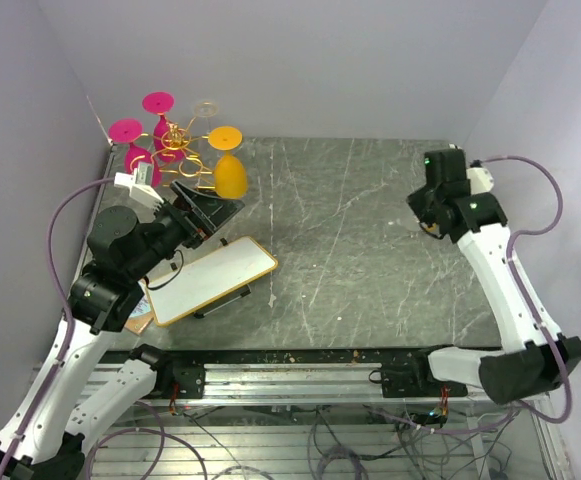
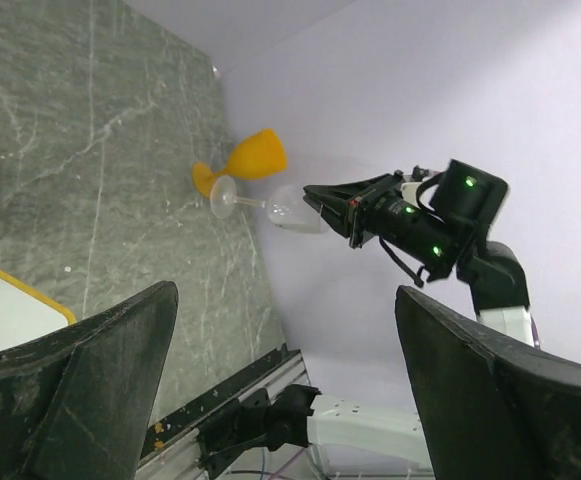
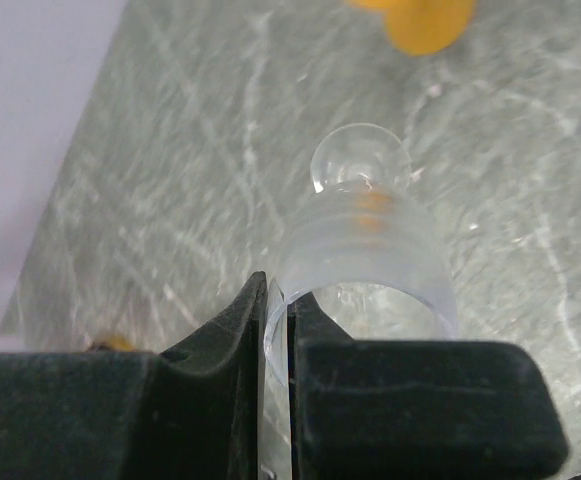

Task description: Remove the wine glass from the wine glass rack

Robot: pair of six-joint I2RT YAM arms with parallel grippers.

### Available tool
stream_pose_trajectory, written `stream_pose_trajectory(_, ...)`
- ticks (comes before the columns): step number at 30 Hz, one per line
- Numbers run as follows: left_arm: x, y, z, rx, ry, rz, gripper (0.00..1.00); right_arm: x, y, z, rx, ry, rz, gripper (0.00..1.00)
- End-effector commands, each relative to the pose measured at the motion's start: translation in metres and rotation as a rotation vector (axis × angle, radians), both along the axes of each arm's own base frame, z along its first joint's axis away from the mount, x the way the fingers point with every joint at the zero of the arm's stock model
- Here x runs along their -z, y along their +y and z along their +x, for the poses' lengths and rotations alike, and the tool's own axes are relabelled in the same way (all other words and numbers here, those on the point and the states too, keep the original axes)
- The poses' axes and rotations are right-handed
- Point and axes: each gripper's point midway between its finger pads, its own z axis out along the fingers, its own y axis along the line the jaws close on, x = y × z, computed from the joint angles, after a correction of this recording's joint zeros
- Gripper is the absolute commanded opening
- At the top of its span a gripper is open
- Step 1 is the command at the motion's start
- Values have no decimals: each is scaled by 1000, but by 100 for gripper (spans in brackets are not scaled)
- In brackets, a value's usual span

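The gold wine glass rack (image 1: pixel 175 140) stands at the table's far left corner, carrying pink glasses (image 1: pixel 125 130), an orange one (image 1: pixel 230 172) and a clear one (image 1: pixel 205 108). My right gripper (image 3: pixel 278 290) is shut on the rim of a clear wine glass (image 3: pixel 370 250), one finger inside the bowl and one outside. The left wrist view shows that wine glass (image 2: pixel 292 210) upright in the right gripper (image 2: pixel 318 197), its foot above the tabletop beside a standing orange glass (image 2: pixel 255 158). From above, the right arm hides both. My left gripper (image 2: pixel 285 300) hangs open and empty next to the rack (image 1: pixel 205 212).
A yellow-rimmed white board (image 1: pixel 210 278) lies at the near left, with a small dark object (image 1: pixel 270 297) beside it. Walls close in the table at the back and both sides. A metal rail (image 1: pixel 300 375) runs along the near edge.
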Motion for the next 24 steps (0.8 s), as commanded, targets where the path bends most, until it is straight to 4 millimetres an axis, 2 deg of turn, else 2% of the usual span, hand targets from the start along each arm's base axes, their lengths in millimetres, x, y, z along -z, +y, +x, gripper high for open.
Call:
stream_pose_trajectory(1, -10, 10, -4, -40, -35, 54, 100, 32, -42, 6, 58, 161, 76, 0)
stream_pose_trajectory(4, -8, 13, -5, -51, -31, 68, 100, 51, -63, 9, 103, 249, 92, 0)
stream_pose_trajectory(8, -4, 15, -5, -61, -32, 75, 100, 78, -81, 10, 147, 351, 133, 0)
stream_pose_trajectory(11, -2, 15, -5, -60, -33, 84, 100, 90, -95, 11, 185, 395, 141, 0)
stream_pose_trajectory(17, -7, 19, -6, -65, -55, 142, 100, 97, -110, 16, 250, 434, 105, 0)
stream_pose_trajectory(24, -6, 32, -6, -120, -79, 187, 100, 88, -130, 25, 335, 437, 48, 0)
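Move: The right hand already holds the clear wine glass by its rim, foot slanting forward and down, and takes it to the bare patch of table about 13 cm to its right, 2 cm ahead and some 30 cm below. The standing orange wine glass is about 8 cm ahead, 10 cm right and 20 cm below that hand. From the idle left hand the bare patch lies roughly 58 cm right, 13 cm farther out and 41 cm down. The right hand, fingers still shut on the clear glass's rim, swings about 11 cm to the right and sinks some 10 cm with it, going down towards the bare patch on the near side of the orange glass. As it goes, the wrist tips roughly 25 degrees further down and turns a little clockwise, bringing the glass's foot under the hand, then the sinking stops and the hand eases on slightly right and forward. ##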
